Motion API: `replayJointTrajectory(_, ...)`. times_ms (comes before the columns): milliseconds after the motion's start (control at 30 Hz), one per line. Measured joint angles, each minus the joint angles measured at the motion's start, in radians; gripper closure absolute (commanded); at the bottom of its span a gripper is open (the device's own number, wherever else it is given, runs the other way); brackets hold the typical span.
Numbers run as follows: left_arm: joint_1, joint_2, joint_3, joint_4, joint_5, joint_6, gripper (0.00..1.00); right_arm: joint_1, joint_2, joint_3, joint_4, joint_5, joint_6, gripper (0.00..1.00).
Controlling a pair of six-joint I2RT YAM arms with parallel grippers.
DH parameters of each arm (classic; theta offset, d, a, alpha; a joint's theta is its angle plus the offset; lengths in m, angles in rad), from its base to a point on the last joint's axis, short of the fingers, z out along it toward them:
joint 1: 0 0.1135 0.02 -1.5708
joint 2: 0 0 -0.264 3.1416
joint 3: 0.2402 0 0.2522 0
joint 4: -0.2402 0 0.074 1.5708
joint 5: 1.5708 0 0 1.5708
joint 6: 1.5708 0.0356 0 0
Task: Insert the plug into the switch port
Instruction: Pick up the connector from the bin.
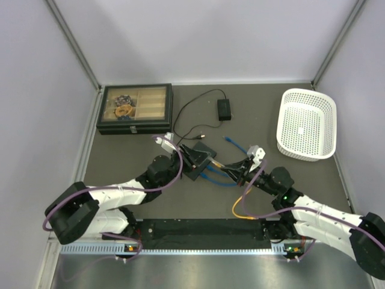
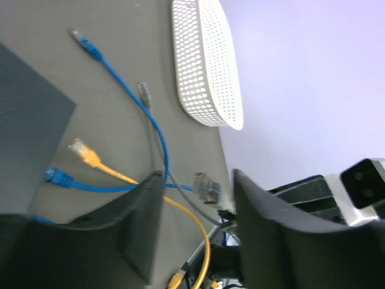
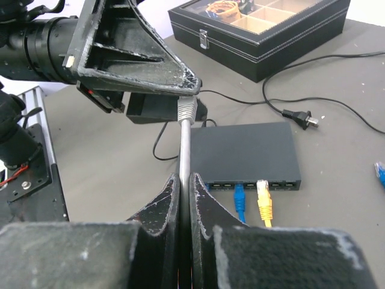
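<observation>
The dark grey switch (image 3: 246, 150) lies flat, its row of ports (image 3: 252, 185) facing my right wrist camera. A blue plug (image 3: 239, 197) sits in one of those ports, and a yellow plug (image 3: 263, 195) lies loose outside the switch. My right gripper (image 3: 185, 179) is shut on a grey cable just below its plug (image 3: 187, 109), which points sideways to the left, above the table. In the left wrist view, that plug (image 2: 207, 187) hangs between the parted fingers of my left gripper (image 2: 197, 176) with a gap on each side. From above, both grippers (image 1: 191, 155) (image 1: 239, 170) flank the switch (image 1: 201, 158).
A black compartment case (image 1: 135, 108) stands at the back left, and a white perforated basket (image 1: 307, 123) at the back right. A small black power brick (image 1: 224, 108) with its thin lead lies behind the switch. Loose blue (image 2: 84, 41) and grey (image 2: 144, 93) cable ends lie toward the basket.
</observation>
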Motion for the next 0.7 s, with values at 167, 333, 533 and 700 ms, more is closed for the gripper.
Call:
replayJointTrajectory(167, 0.000, 0.003, -0.006, 0.072, 0.012, -0.034, 0.74, 0.000, 0.006, -0.003, 0.018, -0.015, 0.005, 1.00)
replayJointTrajectory(333, 0.001, -0.010, -0.008, 0.077, 0.012, -0.039, 1.00, 0.000, 0.027, -0.004, 0.026, -0.030, 0.004, 1.00)
replayJointTrajectory(533, 0.001, -0.016, -0.013, 0.074, 0.019, -0.041, 1.00, 0.000, 0.052, -0.004, 0.026, -0.045, -0.010, 0.67)
replayJointTrajectory(700, 0.001, -0.016, -0.034, 0.094, 0.021, -0.077, 1.00, 0.008, 0.058, -0.002, 0.017, -0.041, -0.040, 0.59)
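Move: The grey cable's connector sits practically between the left hand's open fingers, about 1 cm ahead and 1 cm to the right of the hand point, level with it. The switch lies roughly 3 cm ahead, 2 cm left and 14 cm below; a loose blue plug is some 12 cm ahead and 10 cm right, on the table. From the right hand, which grips the cable, the connector is about 4 cm ahead, 6 cm left, level, and the switch 7 cm ahead, 8 cm left, 13 cm below. Rising about 2 cm with its fingers closing from half open, the left hand pinches the connector the right hand holds out by its cable, then keeps its grip almost in place. The right hand keeps hold of the cable at first and sinks about 1.5 cm; once the left fingers have shut, it opens to nearly half and lets go of the cable. ##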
